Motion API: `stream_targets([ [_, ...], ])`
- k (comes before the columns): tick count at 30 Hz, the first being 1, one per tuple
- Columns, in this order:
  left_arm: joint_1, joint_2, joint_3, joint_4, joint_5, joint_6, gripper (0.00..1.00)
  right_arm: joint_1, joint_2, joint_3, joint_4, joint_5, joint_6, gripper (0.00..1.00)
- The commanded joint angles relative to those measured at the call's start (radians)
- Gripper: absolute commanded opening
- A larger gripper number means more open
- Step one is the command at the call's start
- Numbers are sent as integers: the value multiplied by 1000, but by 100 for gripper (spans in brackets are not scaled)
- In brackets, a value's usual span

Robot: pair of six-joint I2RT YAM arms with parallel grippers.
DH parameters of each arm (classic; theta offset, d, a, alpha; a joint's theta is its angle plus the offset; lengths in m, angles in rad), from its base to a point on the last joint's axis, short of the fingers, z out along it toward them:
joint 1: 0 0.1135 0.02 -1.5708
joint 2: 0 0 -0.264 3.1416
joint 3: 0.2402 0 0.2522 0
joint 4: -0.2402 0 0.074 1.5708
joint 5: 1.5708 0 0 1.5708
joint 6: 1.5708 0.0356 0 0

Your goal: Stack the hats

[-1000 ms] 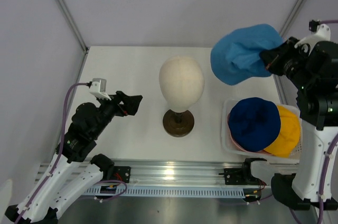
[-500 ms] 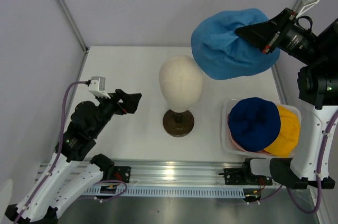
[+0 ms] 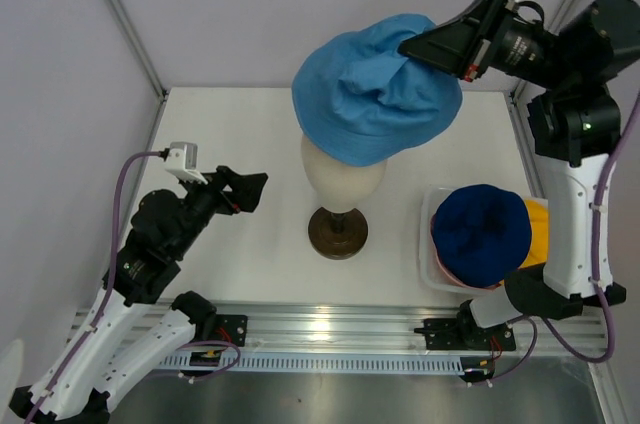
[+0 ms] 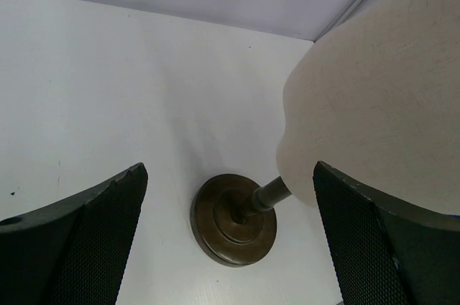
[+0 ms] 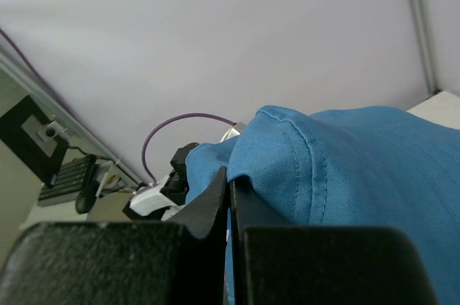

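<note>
My right gripper (image 3: pixel 412 45) is shut on the light blue hat (image 3: pixel 372 94) and holds it in the air over the cream mannequin head (image 3: pixel 340 182), hiding the head's top. In the right wrist view the jaws (image 5: pixel 230 188) pinch a fold of the light blue hat (image 5: pixel 345 168). The dark navy hat (image 3: pixel 480 234) lies on top of the yellow hat (image 3: pixel 538 232) and a pink hat edge (image 3: pixel 447 272) in the white basket (image 3: pixel 429 206). My left gripper (image 3: pixel 250 190) is open and empty, left of the head's dark base (image 3: pixel 337 232); the base (image 4: pixel 233 219) shows between its fingers.
The mannequin head (image 4: pixel 374 118) stands on a thin stem mid-table. The basket sits at the table's right front. Grey walls and metal frame posts close in the back and sides. A metal rail runs along the near edge.
My right arm has risen and swung left, carrying the light blue hat from the back right corner to above the mannequin head. The left arm has stayed still.
</note>
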Motion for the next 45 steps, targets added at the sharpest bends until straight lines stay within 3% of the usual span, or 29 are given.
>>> stream_targets([
  [1,-6,6,55,34,16,1,100,99,52,82,-1,19,-18,0],
  [10,-8,-43,81,-9,-32,13,100,225,54,45,-327,218,-298,0],
  [18,-8,-58,112,89,11,-25,99,235,-46,-221,-354,330,-380,0],
  [22,-6,-20,124,187,73,-108,100,254,-46,-275,-352,339,-406,1],
  [28,-6,17,69,334,146,-304,100,265,-51,-280,-367,433,-441,28],
  [33,-6,14,26,437,218,-465,99,267,-75,-297,-360,474,-449,37],
  [36,-6,12,20,434,257,-539,99,265,-95,-312,-364,515,-476,64],
  [37,-6,12,21,422,281,-573,99,265,-100,-315,-378,541,-502,84],
  [40,-11,11,-9,431,315,-651,100,267,-135,-337,-389,684,-533,99],
  [45,-23,8,-61,443,300,-715,97,250,-184,-341,-401,925,-506,99],
])
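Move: Right gripper: it holds the blue hat. The middle of the mannequin head that the hat goes to lies about 9 cm left, some 8 cm ahead and roughly 30 cm below, with the stand base straight beneath the head near the table. The bin with the navy hat is some 35 cm to the right of the head, down on the table. From the left gripper, which is empty, the head's middle is about 19 cm right, 7 cm ahead and level. Lower the right gripper about 15 cm towards the head, swinging left and somewhat forward with the fingers dipping, to lay the held blue hat over the crown; then open the fingers wide to let the hat go and sweep back right, turning clockwise. Meanwhile raise the open left gripper some 10 cm and bring it right towards the hat's left brim, rolling its left side down about 40 degrees. ##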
